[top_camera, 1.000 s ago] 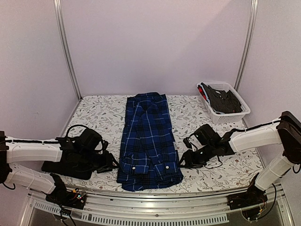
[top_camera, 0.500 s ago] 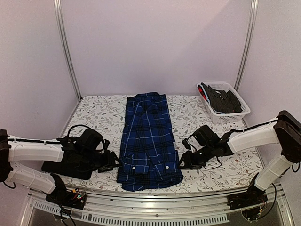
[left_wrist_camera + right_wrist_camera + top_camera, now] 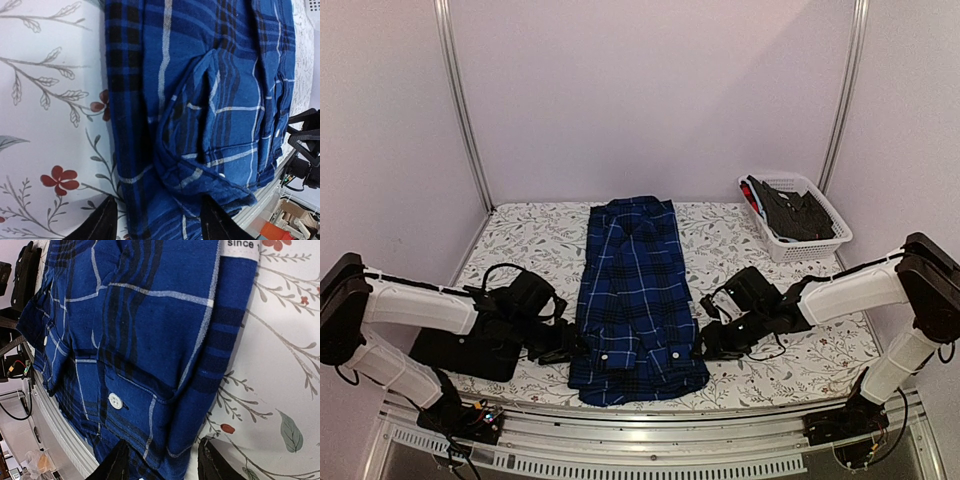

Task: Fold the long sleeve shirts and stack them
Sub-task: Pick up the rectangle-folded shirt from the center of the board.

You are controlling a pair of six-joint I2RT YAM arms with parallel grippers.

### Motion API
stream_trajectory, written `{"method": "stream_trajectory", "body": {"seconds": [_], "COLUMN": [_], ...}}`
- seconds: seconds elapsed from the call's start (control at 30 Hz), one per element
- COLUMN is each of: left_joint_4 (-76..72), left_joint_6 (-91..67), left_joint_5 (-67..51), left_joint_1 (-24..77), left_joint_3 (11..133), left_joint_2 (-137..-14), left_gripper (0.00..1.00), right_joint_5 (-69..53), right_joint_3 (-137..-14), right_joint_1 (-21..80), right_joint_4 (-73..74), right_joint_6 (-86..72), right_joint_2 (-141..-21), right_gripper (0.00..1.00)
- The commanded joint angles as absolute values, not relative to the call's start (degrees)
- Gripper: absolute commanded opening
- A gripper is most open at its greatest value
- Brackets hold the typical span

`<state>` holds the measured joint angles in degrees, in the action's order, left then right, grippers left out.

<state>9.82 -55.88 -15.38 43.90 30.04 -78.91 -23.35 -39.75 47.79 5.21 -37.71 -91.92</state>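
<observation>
A blue plaid long sleeve shirt (image 3: pixel 635 290) lies folded into a long strip down the middle of the table, collar at the far end. My left gripper (image 3: pixel 568 350) is open at its near left edge. In the left wrist view the shirt's edge and folded sleeve (image 3: pixel 200 125) lie between the spread fingers (image 3: pixel 106 225). My right gripper (image 3: pixel 705 343) is open at the near right edge. The right wrist view shows a cuff with a white button (image 3: pixel 115 401) between its fingers (image 3: pixel 216 464). A black folded garment (image 3: pixel 455 352) lies under my left arm.
A white lattice basket (image 3: pixel 817 250) with dark clothes stands at the back right corner. The table's front rail (image 3: pixel 640 420) runs just below the shirt's near end. Flowered tablecloth (image 3: pixel 525 240) shows on both sides of the shirt.
My left gripper has slid right to the shirt's near left edge and its jaws have widened a little. My right gripper has edged left toward the shirt's near right edge.
</observation>
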Motion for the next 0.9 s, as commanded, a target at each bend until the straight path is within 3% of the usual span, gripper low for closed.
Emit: {"method": "stream_trajectory", "body": {"seconds": [0.0, 0.43, 0.63, 0.87], "left_joint_4": [13.3, 15.8, 14.7, 14.2], "left_joint_6": [-53.8, -53.6, -54.5, -55.4], "left_joint_5": [-14.9, -14.9, -16.3, -18.6], "left_joint_1": [45.1, 47.2, 48.0, 48.0], "left_joint_3": [30.9, 32.3, 32.0, 31.7], "left_joint_2": [-80.4, -88.2, -88.9, -87.4], "left_gripper": [0.58, 0.53, 0.37, 0.17], "right_joint_5": [-23.0, -22.8, -22.8, -23.8], "right_joint_3": [-40.1, -41.2, -41.2, -41.7], "right_joint_1": [48.5, 49.7, 49.8, 49.8], "right_joint_4": [6.8, 7.6, 7.5, 7.0], "right_joint_6": [-37.5, -37.6, -37.9, -38.5], "right_joint_2": [-93.5, -94.8, -94.9, -94.7], "right_gripper": [0.46, 0.46, 0.41, 0.20]}}
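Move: The rectangle-folded shirt lies between the hands. Its left edge is just under the left fingers, with its middle about 17 cm ahead and 10 cm right of that hand; one button is some 4 cm to that hand's right. The right fingers stand at its right edge, with its middle about 17 cm ahead and 12 cm left, and the other button 5 cm left. The black folded shirt lies some 23 cm left and 3 cm ahead of the left hand. Rightward, in over the shirt's left edge, the left hand works its fingers about 2.5 cm, then sinks roughly 1 cm as they close most of the way, pinching the side cloth. From the other side the right hand nudges about 1 cm left into the right edge and, late on, half closes, gathering that edge between its fingers. ##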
